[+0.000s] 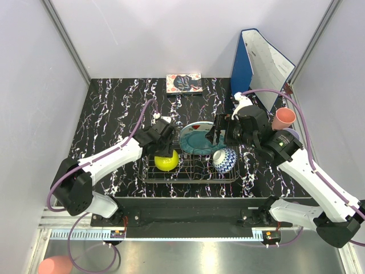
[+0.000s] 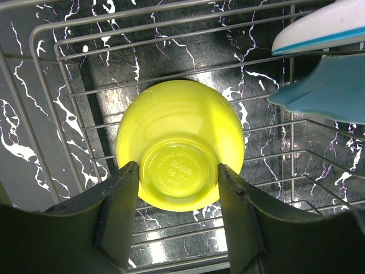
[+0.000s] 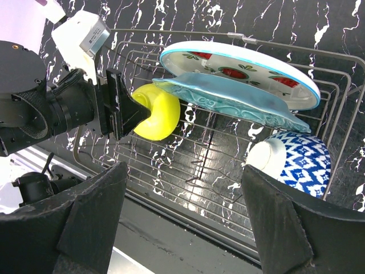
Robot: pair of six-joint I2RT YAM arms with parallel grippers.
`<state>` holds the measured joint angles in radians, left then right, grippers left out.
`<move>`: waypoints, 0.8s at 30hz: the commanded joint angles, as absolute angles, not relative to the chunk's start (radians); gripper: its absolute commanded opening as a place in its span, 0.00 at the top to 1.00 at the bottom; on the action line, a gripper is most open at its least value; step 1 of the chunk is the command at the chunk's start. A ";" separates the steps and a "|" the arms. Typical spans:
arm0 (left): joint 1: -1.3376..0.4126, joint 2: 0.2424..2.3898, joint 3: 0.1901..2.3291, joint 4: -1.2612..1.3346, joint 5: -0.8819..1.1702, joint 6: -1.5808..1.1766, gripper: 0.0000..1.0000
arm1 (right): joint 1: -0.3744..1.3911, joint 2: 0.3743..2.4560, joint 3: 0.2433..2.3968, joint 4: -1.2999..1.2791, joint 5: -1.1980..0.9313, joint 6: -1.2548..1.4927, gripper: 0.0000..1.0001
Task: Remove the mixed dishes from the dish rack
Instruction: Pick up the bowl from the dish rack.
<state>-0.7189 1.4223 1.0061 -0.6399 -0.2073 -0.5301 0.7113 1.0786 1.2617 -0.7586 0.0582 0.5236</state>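
The yellow-green bowl (image 2: pixel 179 142) lies upside down in the left end of the dish rack (image 1: pixel 188 174). My left gripper (image 2: pixel 178 188) is shut on the bowl's foot ring, a finger pressed against each side. The teal scalloped plate (image 3: pixel 228 100) and the white watermelon plate (image 3: pixel 239 65) lean together in the rack's middle. A blue-white patterned bowl (image 3: pixel 296 157) sits upturned at the rack's right end. My right gripper (image 3: pixel 182 222) hovers open above the rack's back side, with nothing between its fingers. A pink cup (image 1: pixel 283 118) and a lilac cup (image 1: pixel 291 135) stand right of the rack.
A patterned book (image 1: pixel 183 83) lies at the back of the table. A blue binder (image 1: pixel 251 63) stands open at the back right. Grey walls close in both sides. My right arm hangs over the rack's right half, close to the plates.
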 commanded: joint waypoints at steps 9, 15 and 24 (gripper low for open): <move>-0.723 1.330 1.055 -0.676 -0.236 -0.497 1.00 | 0.718 1.075 1.288 -0.715 0.043 0.529 0.11; -0.723 1.264 1.259 -0.785 -0.255 -0.466 1.00 | 0.718 1.083 1.390 -0.726 0.017 0.549 0.11; -0.643 1.105 1.416 -0.695 -0.023 -0.603 1.00 | 0.718 1.017 1.497 -0.565 -0.140 0.649 0.10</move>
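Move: My left fingers already hold the upside-down yellow-green bowl by its foot in the rack, its middle about 3 cm below and 1 cm ahead of them. The teal plate stands roughly 13 cm to the right and 5 ahead; the white plate is just behind it, 13 right and 8 ahead. The blue patterned bowl lies some 22 right and 3 back. From my right hand the yellow-green bowl is about 18 cm left, 2 ahead and 21 below. Keeping my pinch on the bowl's foot, I start slowly, then raise my left hand fast and nearly straight up out of the rack, about 19 cm, swinging the fingertips some 25 degrees forward and to the right as it climbs. My open right hand rises about 10 cm too, easing left and rolling its left side up. ##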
